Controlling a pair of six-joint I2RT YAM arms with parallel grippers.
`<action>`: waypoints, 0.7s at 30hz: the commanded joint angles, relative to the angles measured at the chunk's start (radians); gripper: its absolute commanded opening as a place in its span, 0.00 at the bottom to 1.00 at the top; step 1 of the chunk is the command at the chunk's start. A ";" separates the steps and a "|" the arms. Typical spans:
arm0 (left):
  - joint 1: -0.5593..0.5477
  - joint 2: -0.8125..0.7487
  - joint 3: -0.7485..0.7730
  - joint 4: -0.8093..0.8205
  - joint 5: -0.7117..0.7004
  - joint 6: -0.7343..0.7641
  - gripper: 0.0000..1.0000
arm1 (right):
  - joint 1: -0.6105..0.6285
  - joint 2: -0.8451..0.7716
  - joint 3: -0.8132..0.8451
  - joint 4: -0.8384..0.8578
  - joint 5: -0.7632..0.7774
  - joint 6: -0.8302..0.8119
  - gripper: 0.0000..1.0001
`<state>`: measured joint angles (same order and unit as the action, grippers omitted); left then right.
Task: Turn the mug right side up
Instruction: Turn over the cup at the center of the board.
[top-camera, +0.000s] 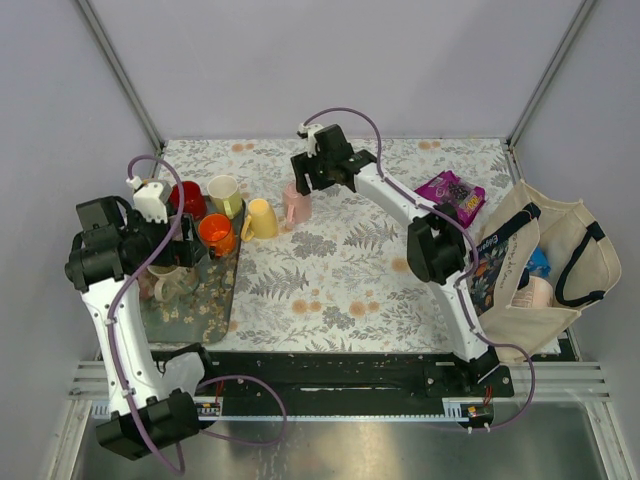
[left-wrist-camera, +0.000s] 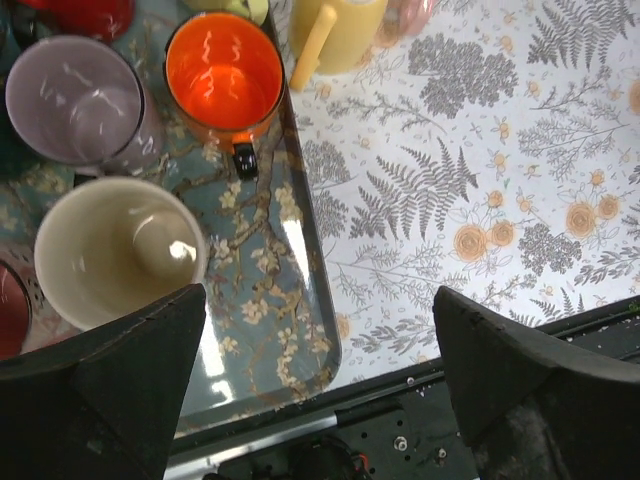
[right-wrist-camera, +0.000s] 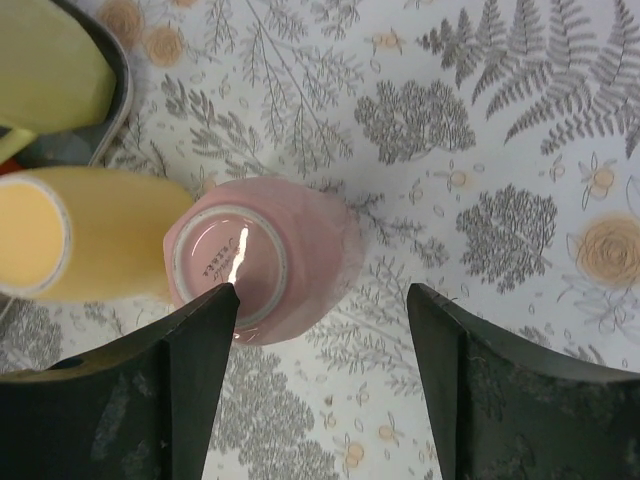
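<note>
A pink mug (top-camera: 296, 205) (right-wrist-camera: 270, 255) stands upside down on the floral tablecloth, its glossy base with a printed mark facing up; its handle is hidden in the right wrist view. My right gripper (top-camera: 308, 184) (right-wrist-camera: 322, 300) hovers above it, open and holding nothing. The mug sits toward the left finger (right-wrist-camera: 190, 380), whose tip overlaps the base rim in the right wrist view, rather than centred in the gap. My left gripper (top-camera: 165, 235) (left-wrist-camera: 320, 298) is open and empty over the tray's near right corner, well away from the pink mug.
A yellow mug (top-camera: 260, 218) (right-wrist-camera: 90, 235) stands upside down against the pink mug's left. The floral tray (top-camera: 190, 310) (left-wrist-camera: 260, 300) holds an orange mug (left-wrist-camera: 222, 75), a cream mug (left-wrist-camera: 115, 250) and others. A purple snack bag (top-camera: 452, 195) and tote bag (top-camera: 530, 260) lie right.
</note>
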<state>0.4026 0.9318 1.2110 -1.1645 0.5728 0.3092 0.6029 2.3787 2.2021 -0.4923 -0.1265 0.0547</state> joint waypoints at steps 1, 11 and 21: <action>-0.059 0.071 0.079 0.104 0.029 -0.050 0.99 | -0.020 -0.119 -0.135 -0.100 -0.030 0.004 0.78; -0.258 0.006 -0.048 0.585 0.162 -0.165 0.99 | -0.034 -0.421 -0.519 -0.100 -0.030 0.004 0.78; -0.717 0.208 -0.116 0.635 0.009 -0.070 0.99 | -0.144 -0.645 -0.543 -0.100 -0.030 0.004 0.78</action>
<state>-0.1825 1.0981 1.1332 -0.5587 0.6556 0.1585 0.5434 1.8458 1.5620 -0.6060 -0.1524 0.0647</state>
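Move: Some 3 cm back and 3 cm left of the right hand, its middle about 5 cm lower, stands the upside-down pink mug. The yellow mug is roughly 10 cm farther left of it and 4 cm farther back. From the high left hand the pink mug lies about 26 cm ahead, 26 cm to the right and 17 cm below, while the orange mug is some 18 cm ahead and 7 cm right. Dragging the pink mug with one finger at its upturned base, the right hand draws back about 12 cm and right 11 cm towards the board's middle, nearly level, tipping slightly down and lifting a little last. The open left hand swings right about 15 cm and forward 7 towards the mug, rising then sinking some, turning 30 degrees clockwise with its fingers lifting. ##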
